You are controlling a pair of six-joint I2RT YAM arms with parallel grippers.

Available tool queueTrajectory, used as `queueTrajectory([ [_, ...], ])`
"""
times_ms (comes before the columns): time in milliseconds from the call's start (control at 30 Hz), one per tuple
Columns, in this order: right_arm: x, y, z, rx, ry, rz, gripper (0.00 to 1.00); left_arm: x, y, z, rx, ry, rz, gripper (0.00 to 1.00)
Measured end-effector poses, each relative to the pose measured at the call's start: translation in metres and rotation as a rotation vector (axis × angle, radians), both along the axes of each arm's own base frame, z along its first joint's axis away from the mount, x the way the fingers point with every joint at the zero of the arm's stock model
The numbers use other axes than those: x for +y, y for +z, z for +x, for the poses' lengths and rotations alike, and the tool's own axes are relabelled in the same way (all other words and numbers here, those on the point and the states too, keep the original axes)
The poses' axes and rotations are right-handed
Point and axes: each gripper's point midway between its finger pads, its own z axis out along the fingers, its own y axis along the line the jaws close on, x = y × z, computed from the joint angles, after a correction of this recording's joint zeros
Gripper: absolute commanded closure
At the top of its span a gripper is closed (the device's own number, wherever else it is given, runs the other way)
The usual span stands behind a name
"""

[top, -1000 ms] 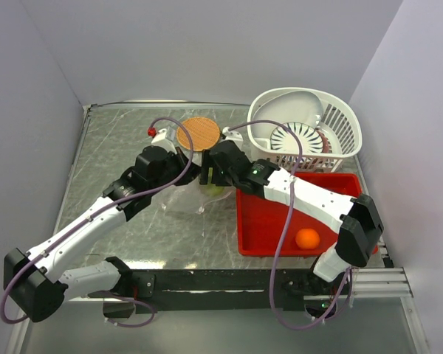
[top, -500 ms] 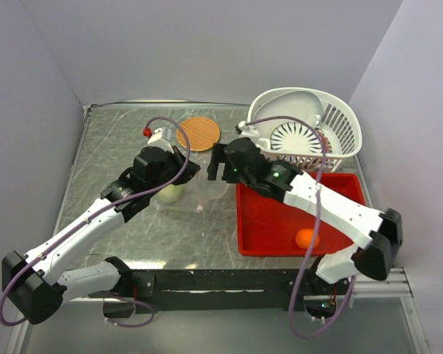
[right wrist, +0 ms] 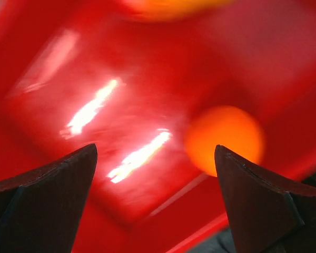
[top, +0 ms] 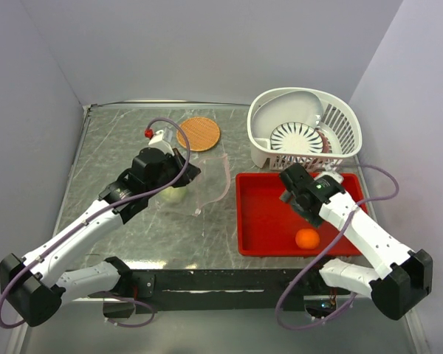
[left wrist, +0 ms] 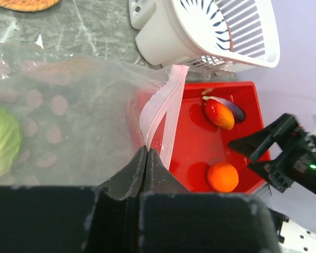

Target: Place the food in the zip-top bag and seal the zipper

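The clear zip-top bag (top: 209,181) lies on the table with its mouth toward the red tray (top: 262,221). My left gripper (top: 180,170) is shut on the bag's mouth edge, pinching the pinkish zipper strip (left wrist: 163,113). The pale green cabbage ball (top: 172,195) sits inside the bag, and also shows in the left wrist view (left wrist: 0,139). The orange ball (top: 307,238) and the orange-red oval fruit (left wrist: 219,114) lie in the tray. My right gripper (top: 294,188) is open and empty above the tray, with the orange ball (right wrist: 225,138) just ahead near its right finger (right wrist: 258,200).
A white slotted basket (top: 340,122) stands behind the tray at the back right. A flat orange-brown disc (top: 198,133) lies behind the bag. The small red thing (top: 149,133) is the cable plug on my left wrist camera. The side walls are close.
My right arm has pulled back from the bag's mouth to over the red tray, with its gripper empty. The cabbage ball now lies in the bag. My left gripper still holds the bag.
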Motion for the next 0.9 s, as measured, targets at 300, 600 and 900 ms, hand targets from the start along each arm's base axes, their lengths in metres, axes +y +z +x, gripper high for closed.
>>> queueTrajectory([
  [300, -0.038, -0.029, -0.046, 0.142, -0.186, -0.032, 0.00, -0.002, -0.008, -0.013, 0.014, -0.052, -0.013, 0.99],
  [600, -0.037, -0.059, -0.056, 0.314, -0.136, -0.087, 0.02, -0.002, -0.009, -0.016, 0.003, -0.059, -0.026, 0.99],
  [900, -0.029, -0.075, -0.045, 0.376, -0.047, -0.098, 0.51, -0.002, -0.010, -0.016, 0.005, -0.059, -0.027, 0.99],
])
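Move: The orange lies in the red tray about 5 cm back, 3 cm to the right and 8 cm below my open right hand. The mango is some 9 cm ahead and 10 cm right of that hand, with the eggplant just beyond it, about 8 cm ahead and 15 cm right, both at roughly the orange's height. From my left hand, which holds the bag's edge, the orange is some 15 cm back, 33 cm right and 20 cm lower. I carry my open right hand back and to the right over the tray, then sink it around the orange, about 8 cm down in all, easing slightly forward at the end. The wrist tips some 20 degrees until the fingers point nearly straight down, and they begin to close, pinching the orange from both sides. My left hand keeps its grip on the bag's zipper edge, drawing back a centimetre or two. ##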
